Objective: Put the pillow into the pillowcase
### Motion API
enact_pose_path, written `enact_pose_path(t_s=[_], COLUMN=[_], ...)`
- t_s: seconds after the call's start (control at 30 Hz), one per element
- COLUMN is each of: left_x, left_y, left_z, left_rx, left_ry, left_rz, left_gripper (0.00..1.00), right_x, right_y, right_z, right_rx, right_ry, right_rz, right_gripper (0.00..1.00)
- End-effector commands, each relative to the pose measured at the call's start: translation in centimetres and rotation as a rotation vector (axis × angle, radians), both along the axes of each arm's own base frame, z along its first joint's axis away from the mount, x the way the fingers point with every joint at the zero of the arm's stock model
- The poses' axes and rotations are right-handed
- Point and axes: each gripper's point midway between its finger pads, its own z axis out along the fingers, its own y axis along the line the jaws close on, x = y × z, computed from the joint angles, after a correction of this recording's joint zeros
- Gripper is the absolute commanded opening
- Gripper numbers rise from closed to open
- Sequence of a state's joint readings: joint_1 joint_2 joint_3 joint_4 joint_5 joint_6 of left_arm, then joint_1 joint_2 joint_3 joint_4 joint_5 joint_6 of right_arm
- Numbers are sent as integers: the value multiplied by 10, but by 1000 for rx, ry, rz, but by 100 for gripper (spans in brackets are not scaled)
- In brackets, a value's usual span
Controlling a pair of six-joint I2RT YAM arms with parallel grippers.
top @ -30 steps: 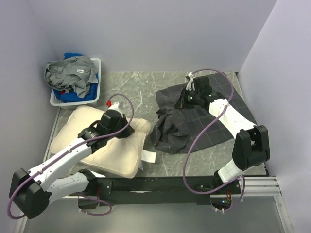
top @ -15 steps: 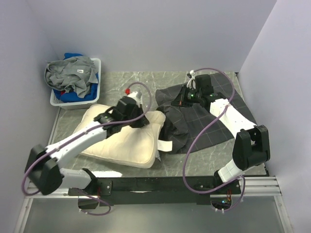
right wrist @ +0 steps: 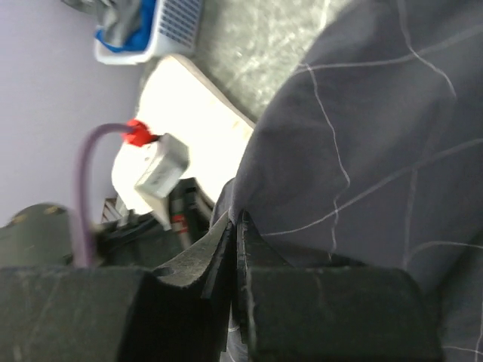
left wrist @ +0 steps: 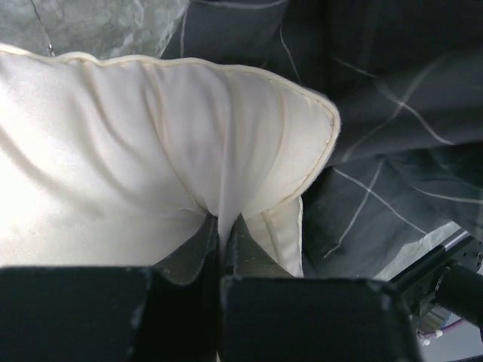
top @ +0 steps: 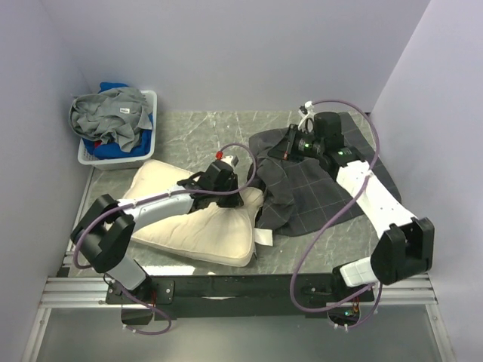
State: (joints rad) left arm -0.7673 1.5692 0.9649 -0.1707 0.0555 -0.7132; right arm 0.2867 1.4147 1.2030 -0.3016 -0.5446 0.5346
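Note:
The cream pillow (top: 189, 222) lies at centre-left, its right corner against the dark grid-patterned pillowcase (top: 324, 192). A white label (top: 263, 237) sticks out at its near right edge. My left gripper (top: 243, 194) is shut on a pinched fold of the pillow (left wrist: 136, 151), whose corner points at the pillowcase (left wrist: 392, 105) just ahead. In its own wrist view the left gripper (left wrist: 223, 226) has cream cloth squeezed between the jaws. My right gripper (top: 289, 151) holds the pillowcase's left edge, raised off the table. Seen from its wrist, the right gripper (right wrist: 235, 222) is shut on that edge of the pillowcase (right wrist: 362, 136), with the pillow (right wrist: 189, 113) below.
A white basket (top: 113, 160) heaped with grey and blue clothes stands at the back left corner. Walls close the table (top: 204, 128) at the back and both sides. A black rail runs along the near edge.
My left arm has dragged the pillow to the right until its corner meets the pillowcase. My right gripper has risen with the pillowcase edge, lifting it higher.

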Motion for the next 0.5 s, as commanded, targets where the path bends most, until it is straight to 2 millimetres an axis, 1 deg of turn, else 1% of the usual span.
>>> enact_pose_path(t_s=[0.0,0.07,0.1,0.13,0.2,0.23,0.3,0.33,0.37,0.43,0.47], left_x=[14,19,21,26,25,29,40,45,53,61,68], left_y=[-10,-11,-11,-13,-12,-14,-4,-6,-2,-3,2], left_z=[9,38,49,69,88,101,103,110,104,108,109], left_rx=[-32,-53,-55,-70,-70,-83,-24,-28,-15,-32,-43], left_ry=[-41,-87,-110,-140,-166,-188,-221,-234,-225,-224,-224], left_rz=[24,28,24,24,11,7,51,52,60,56,68], left_gripper=[1,1,1,1,1,1,1,1,1,1,1], right_x=[-18,-23,-27,-31,-35,-38,-43,-44,-48,-50,-50], right_y=[13,17,19,23,23,26,27,28,32,35,37], right_z=[22,16,14,15,17,17,19,20,20,17,14], right_rx=[15,-52,-74,-76,-60,-61,-75,-79,-79,-94,-119], right_ry=[-57,-66,-56,-66,-68,-70,-73,-75,-73,-64,-66], right_rz=[48,50,51,60,55,63,71,72,84,89,86], right_gripper=[10,11,11,11,11,11,11,11,12,12,12])
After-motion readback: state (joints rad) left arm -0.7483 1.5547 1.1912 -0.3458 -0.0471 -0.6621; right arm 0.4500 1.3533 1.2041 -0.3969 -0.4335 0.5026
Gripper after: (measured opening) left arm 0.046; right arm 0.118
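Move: The pillowcase's raised mouth waits about 8 cm to the right of the left hand, 4 cm farther out and some 3 cm higher. The white tag lies roughly 8 cm right and 11 cm back, 6 cm below. From the right hand, the pinched pillow corner is about 8 cm left, 7 cm back and 14 cm lower; the spread pillowcase centres 19 cm to its right, level with it, some 22 cm down. The pillow corner, still pinched in the left fingers, is lifted about 6.5 cm and carried some 4 cm forward under the pillowcase's edge, the fingers tipping up slightly. Meanwhile the right hand keeps its pinch on the case's rim and draws it about 4 cm back and 3 cm left towards the left hand, over the corner. ##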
